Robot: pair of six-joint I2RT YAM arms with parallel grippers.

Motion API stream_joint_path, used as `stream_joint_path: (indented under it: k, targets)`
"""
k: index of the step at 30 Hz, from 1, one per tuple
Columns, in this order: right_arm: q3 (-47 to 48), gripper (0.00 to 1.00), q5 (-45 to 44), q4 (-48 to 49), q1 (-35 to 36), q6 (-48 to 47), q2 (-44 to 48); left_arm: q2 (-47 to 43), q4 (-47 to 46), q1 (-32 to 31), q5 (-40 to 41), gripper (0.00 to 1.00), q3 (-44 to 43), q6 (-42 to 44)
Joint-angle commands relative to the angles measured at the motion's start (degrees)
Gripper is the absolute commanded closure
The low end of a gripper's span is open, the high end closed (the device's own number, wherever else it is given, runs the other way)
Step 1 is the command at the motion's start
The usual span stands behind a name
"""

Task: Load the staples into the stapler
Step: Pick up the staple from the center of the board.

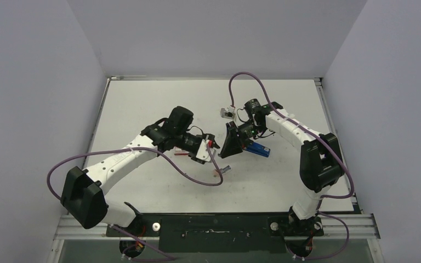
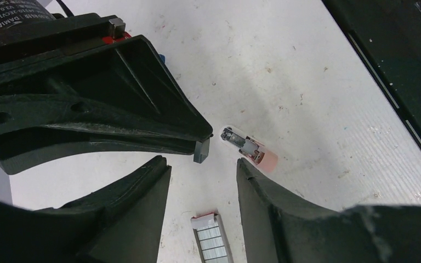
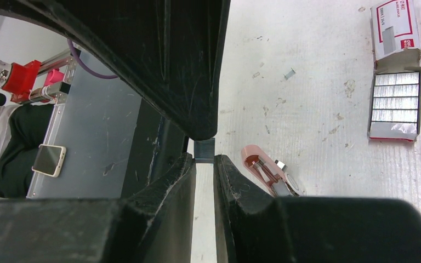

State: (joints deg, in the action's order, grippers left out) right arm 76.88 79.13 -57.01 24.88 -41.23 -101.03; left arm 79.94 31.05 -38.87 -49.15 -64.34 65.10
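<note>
My right gripper (image 3: pixel 204 161) is shut on a short grey strip of staples (image 3: pixel 204 150), pinched at the fingertips. That strip (image 2: pixel 201 150) hangs just past the tips of my left gripper (image 2: pixel 203 164), whose jaws stand apart with nothing between them. Both grippers meet over the table's middle, left (image 1: pixel 211 149) and right (image 1: pixel 227 148). The open red-and-white staple box (image 3: pixel 394 104) lies flat, showing rows of strips (image 2: pixel 211 241). The blue stapler (image 1: pixel 259 149) lies on the table just right of my right gripper, mostly hidden in the wrist views.
A small pink-and-metal piece (image 2: pixel 250 149) lies on the table close to both grippers' tips (image 1: pixel 224 169). The left arm's purple cable (image 1: pixel 197 178) loops across the table. The black front rail (image 2: pixel 394 60) runs along the near edge.
</note>
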Motion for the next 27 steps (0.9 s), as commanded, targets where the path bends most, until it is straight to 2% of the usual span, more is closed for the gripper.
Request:
stream_joint_path:
  k: [1,17,27]
  targets:
    - [0.0,0.95,3.31,1.56,0.08,-0.95,-0.35,0.53,1.3,-1.29,0.6,0.55,-2.45,2.65]
    - [-0.18,0.95,3.4,0.67,0.0,-2.17,-0.92,2.83,-0.55,-3.56,5.22,0.77,-2.6,2.93]
    - [0.18,0.94,3.31,-0.09,0.05,-2.97,-1.34,2.98,-1.86,-3.74,5.97,0.86,-2.41,1.89]
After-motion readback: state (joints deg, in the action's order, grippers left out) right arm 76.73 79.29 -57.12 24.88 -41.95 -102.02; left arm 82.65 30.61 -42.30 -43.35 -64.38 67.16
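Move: The staple strip is still pinched in my right fingertips, poking out about 1 cm to the left of that hand's point. From my left hand it lies about 2 cm to the right and 2 cm lower, level fore-and-aft. Some 12 cm below my left hand are the pink stapler, 4 cm back and 2 cm right, the staple box, 4 cm ahead and 9 cm left, and the blue stapler, 5 cm ahead and 15 cm right. My left hand eases down about 2 cm and roughly 1 cm to the right, onto the staple strip that my right hand holds out, tilting only about 5 degrees. As it sinks, its fingers close from half open to a narrow gap, one on each side of the strip. My right hand keeps its pinch and stays put, apart from a half-centimetre dip. ##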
